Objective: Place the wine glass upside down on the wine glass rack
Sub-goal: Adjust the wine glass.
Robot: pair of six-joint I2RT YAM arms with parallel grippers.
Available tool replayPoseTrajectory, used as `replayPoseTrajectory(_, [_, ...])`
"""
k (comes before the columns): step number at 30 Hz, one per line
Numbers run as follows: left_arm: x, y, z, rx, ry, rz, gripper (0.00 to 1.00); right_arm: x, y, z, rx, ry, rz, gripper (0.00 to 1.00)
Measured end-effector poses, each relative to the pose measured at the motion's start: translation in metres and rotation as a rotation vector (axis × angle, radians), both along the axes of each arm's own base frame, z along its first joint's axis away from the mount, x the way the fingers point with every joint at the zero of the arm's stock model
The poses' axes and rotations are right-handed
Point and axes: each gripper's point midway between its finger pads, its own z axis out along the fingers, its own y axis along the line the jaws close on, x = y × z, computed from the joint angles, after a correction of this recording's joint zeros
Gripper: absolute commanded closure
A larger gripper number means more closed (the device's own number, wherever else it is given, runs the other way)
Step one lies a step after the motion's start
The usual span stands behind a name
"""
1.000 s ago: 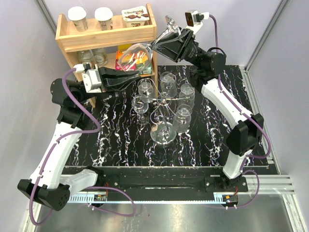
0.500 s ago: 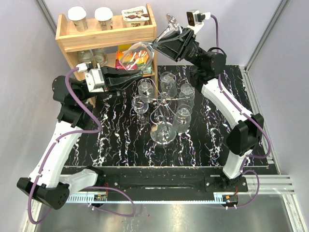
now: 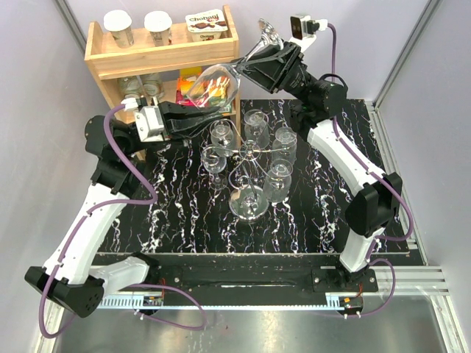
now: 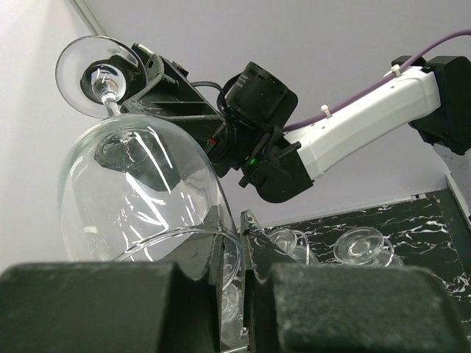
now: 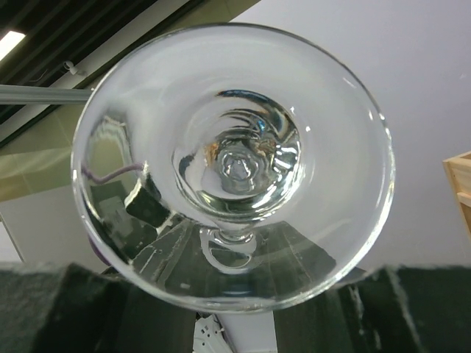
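Note:
The clear wine glass (image 3: 213, 82) hangs tilted in the air in front of the wooden shelf, its foot (image 3: 266, 33) up and to the right. My left gripper (image 3: 212, 110) is shut on the bowl's rim; the rim passes between its fingers (image 4: 237, 228) under the bowl (image 4: 140, 184). My right gripper (image 3: 246, 65) is shut on the glass where the stem meets the bowl, with its fingers seen through the glass at the stem (image 5: 235, 250). The silver wire wine glass rack (image 3: 246, 158) stands on the table below, several glasses hanging on it.
A wooden shelf (image 3: 162, 51) stands at the back left with cups and a yogurt tub on top and packets inside. The rack's round base (image 3: 249, 204) sits mid-table on the black marbled mat (image 3: 184, 220). Hanging glasses (image 4: 360, 246) show below the left gripper.
Both arms have carried the glass a little to the right and upward. Both grips have stayed on the glass.

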Motion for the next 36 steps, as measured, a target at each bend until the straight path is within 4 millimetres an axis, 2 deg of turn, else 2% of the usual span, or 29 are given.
replayPoseTrajectory(1, [0.0, -0.001, 0.0, -0.001, -0.002, -0.003, 1.0, 0.0, 0.0, 0.001, 0.005, -0.002, -0.001, 0.6])
replayPoseTrajectory(11, [-0.001, -0.008, 0.002, -0.002, -0.024, -0.02, 1.0, -0.003, -0.006, 0.008, 0.05, -0.025, -0.014, 0.98])
replayPoseTrajectory(17, [-0.001, -0.011, 0.0, 0.0, -0.028, -0.024, 1.0, -0.003, -0.006, 0.009, 0.056, -0.025, -0.016, 1.0])
replayPoseTrajectory(19, [0.0, -0.011, -0.001, 0.0, -0.027, -0.024, 0.91, -0.002, -0.006, 0.009, 0.053, -0.026, -0.018, 1.0])
replayPoseTrajectory(21, [0.0, -0.011, -0.001, 0.0, -0.026, -0.024, 0.87, -0.001, -0.004, 0.008, 0.041, -0.021, -0.02, 1.0])
replayPoseTrajectory(23, [0.001, -0.011, -0.003, -0.002, -0.02, -0.024, 0.74, 0.0, -0.002, 0.007, 0.019, -0.017, -0.021, 1.0])
replayPoseTrajectory(26, [0.005, -0.01, -0.01, -0.002, 0.026, -0.024, 0.7, 0.0, 0.0, 0.006, -0.01, -0.022, -0.03, 1.0])
replayPoseTrajectory(29, [0.008, -0.008, -0.015, 0.0, 0.05, -0.023, 0.59, -0.002, 0.0, 0.008, -0.031, -0.034, -0.052, 1.0])
replayPoseTrajectory(32, [0.006, -0.008, -0.019, 0.003, 0.065, -0.036, 0.43, -0.004, -0.002, 0.01, -0.042, -0.056, -0.074, 1.0])
replayPoseTrajectory(36, [0.002, -0.008, -0.026, 0.012, 0.086, -0.054, 0.35, -0.002, -0.003, 0.01, -0.062, -0.074, -0.104, 1.0])
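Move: The wine glass, bowl down and aslant, is shared by both hands: its middle is about 4 cm ahead of the left hand, 5 cm above and level sideways; from the right hand, about 6 cm left, 2 cm back, 2 cm lower. The rack's top sits some 19 cm below the left hand, 7 cm right, 1 cm back. The nearest hanging glass is 5 cm ahead of the left hand, 2 cm right, 25 cm down. The left fingers, nearly shut on the rim, keep their pinch while edging about 1 cm right, then spread to over half open and end it, the hand sinking some 2.5 cm. The right hand keeps its grip on the stem, staying within about a centimetre (slightly up) and finally twisting under 10 degrees, mostly clockwise. ##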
